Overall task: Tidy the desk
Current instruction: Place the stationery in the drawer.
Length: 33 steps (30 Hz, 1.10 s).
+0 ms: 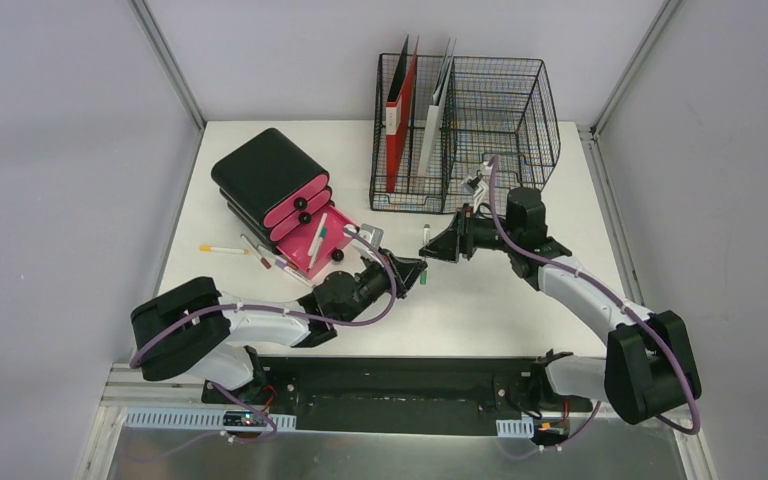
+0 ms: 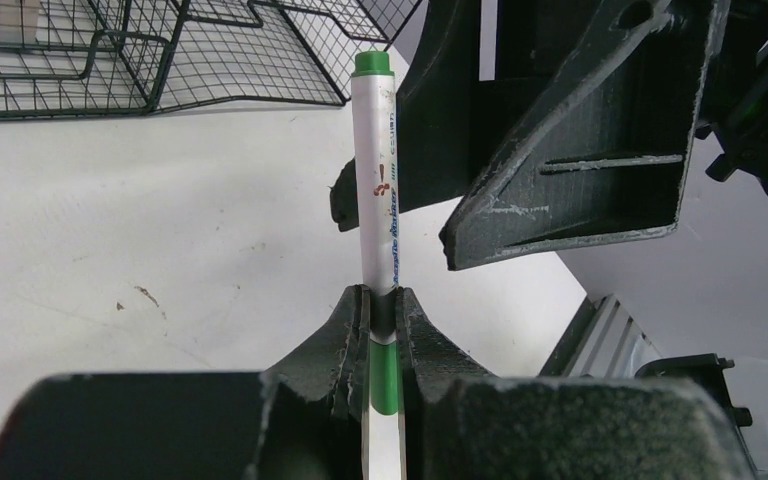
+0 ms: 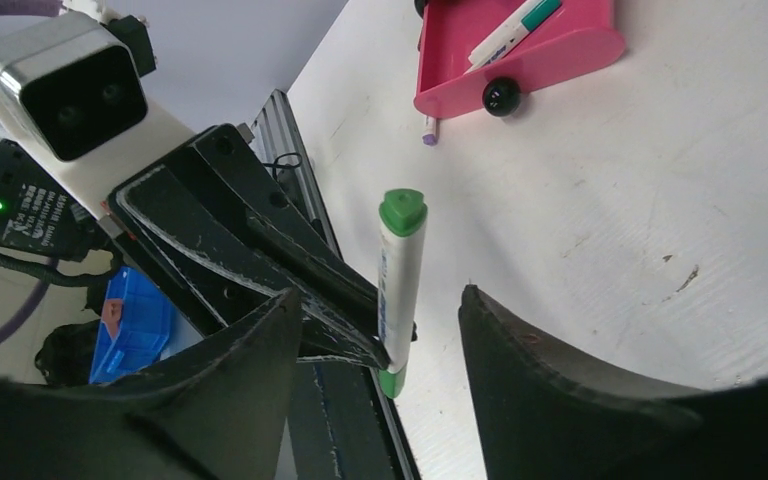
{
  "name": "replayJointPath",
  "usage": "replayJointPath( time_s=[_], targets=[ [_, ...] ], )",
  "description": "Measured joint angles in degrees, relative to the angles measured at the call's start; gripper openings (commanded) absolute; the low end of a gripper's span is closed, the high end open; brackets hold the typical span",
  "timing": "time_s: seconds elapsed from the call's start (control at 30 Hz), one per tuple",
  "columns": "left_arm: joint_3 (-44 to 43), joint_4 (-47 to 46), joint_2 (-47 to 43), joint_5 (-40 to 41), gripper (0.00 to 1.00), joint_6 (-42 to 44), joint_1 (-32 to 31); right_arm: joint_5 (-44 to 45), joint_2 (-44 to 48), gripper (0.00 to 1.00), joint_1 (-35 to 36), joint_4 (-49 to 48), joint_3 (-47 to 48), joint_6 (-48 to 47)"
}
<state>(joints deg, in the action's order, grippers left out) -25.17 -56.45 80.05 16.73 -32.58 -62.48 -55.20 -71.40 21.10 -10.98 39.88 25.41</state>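
My left gripper point(image 2: 382, 292) is shut on a white marker with green ends point(image 2: 375, 150), gripping it near one green end; the rest of the marker sticks out forward above the white desk point(image 1: 520, 310). Facing it, my right gripper point(image 3: 380, 300) is open with the marker point(image 3: 400, 270) standing in the gap between its fingers point(image 3: 520, 370), touching neither. In the top view the two grippers point(image 1: 415, 272) point(image 1: 438, 247) meet at mid-desk, just in front of the wire rack.
A black wire-mesh rack point(image 1: 465, 130) with a red folder point(image 1: 400, 120) stands at the back. A black and pink drawer unit point(image 1: 275, 190) sits at the left, its bottom pink drawer point(image 3: 520, 45) open with a marker inside. Loose pens point(image 1: 222, 249) lie beside it.
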Motion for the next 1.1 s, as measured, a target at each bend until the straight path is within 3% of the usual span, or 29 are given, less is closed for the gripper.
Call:
replayJointPath(
  time_s=[0.3,0.53,0.77,0.87,1.1],
  targets=[
    [-0.3,-0.2,1.4,1.7,0.00,-1.1,-0.9,0.6,-1.4,0.13,1.2,-0.3,0.0,-0.8],
    [-0.6,2.2,1.3,2.6,0.00,-2.4,-1.0,1.4,-2.5,0.00,1.8,1.5,0.6,-4.6],
    [-0.7,6.3,-0.9,2.7,0.57,-3.5,-1.0,1.0,-2.6,0.00,2.9,4.1,1.3,-6.9],
    [-0.5,8.0,-2.7,2.6,0.66,-3.7,-0.9,0.3,-2.7,0.00,3.5,5.3,1.3,-7.8],
    [4.6,12.4,-11.3,-0.5,0.74,0.5,-0.8,-1.7,-3.5,0.00,3.6,11.1,3.4,-14.6]
  ],
)
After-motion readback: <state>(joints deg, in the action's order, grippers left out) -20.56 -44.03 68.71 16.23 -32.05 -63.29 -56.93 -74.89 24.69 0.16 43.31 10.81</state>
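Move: The left hand already holds the green-ended marker near its near end, with the middle about 2 cm ahead of and 1 cm above that hand. From the partly open right hand, the marker's middle is about 1 cm left and 1 cm down, between the fingers. The open pink drawer lies some 21 cm left of the right hand, 3 cm ahead and 13 cm lower; the wire basket is about 24 cm ahead and 7 cm right. Right fingers pinch the marker, sinking about 2 cm; left then opens, withdrawing some 4 cm leftward and back. ##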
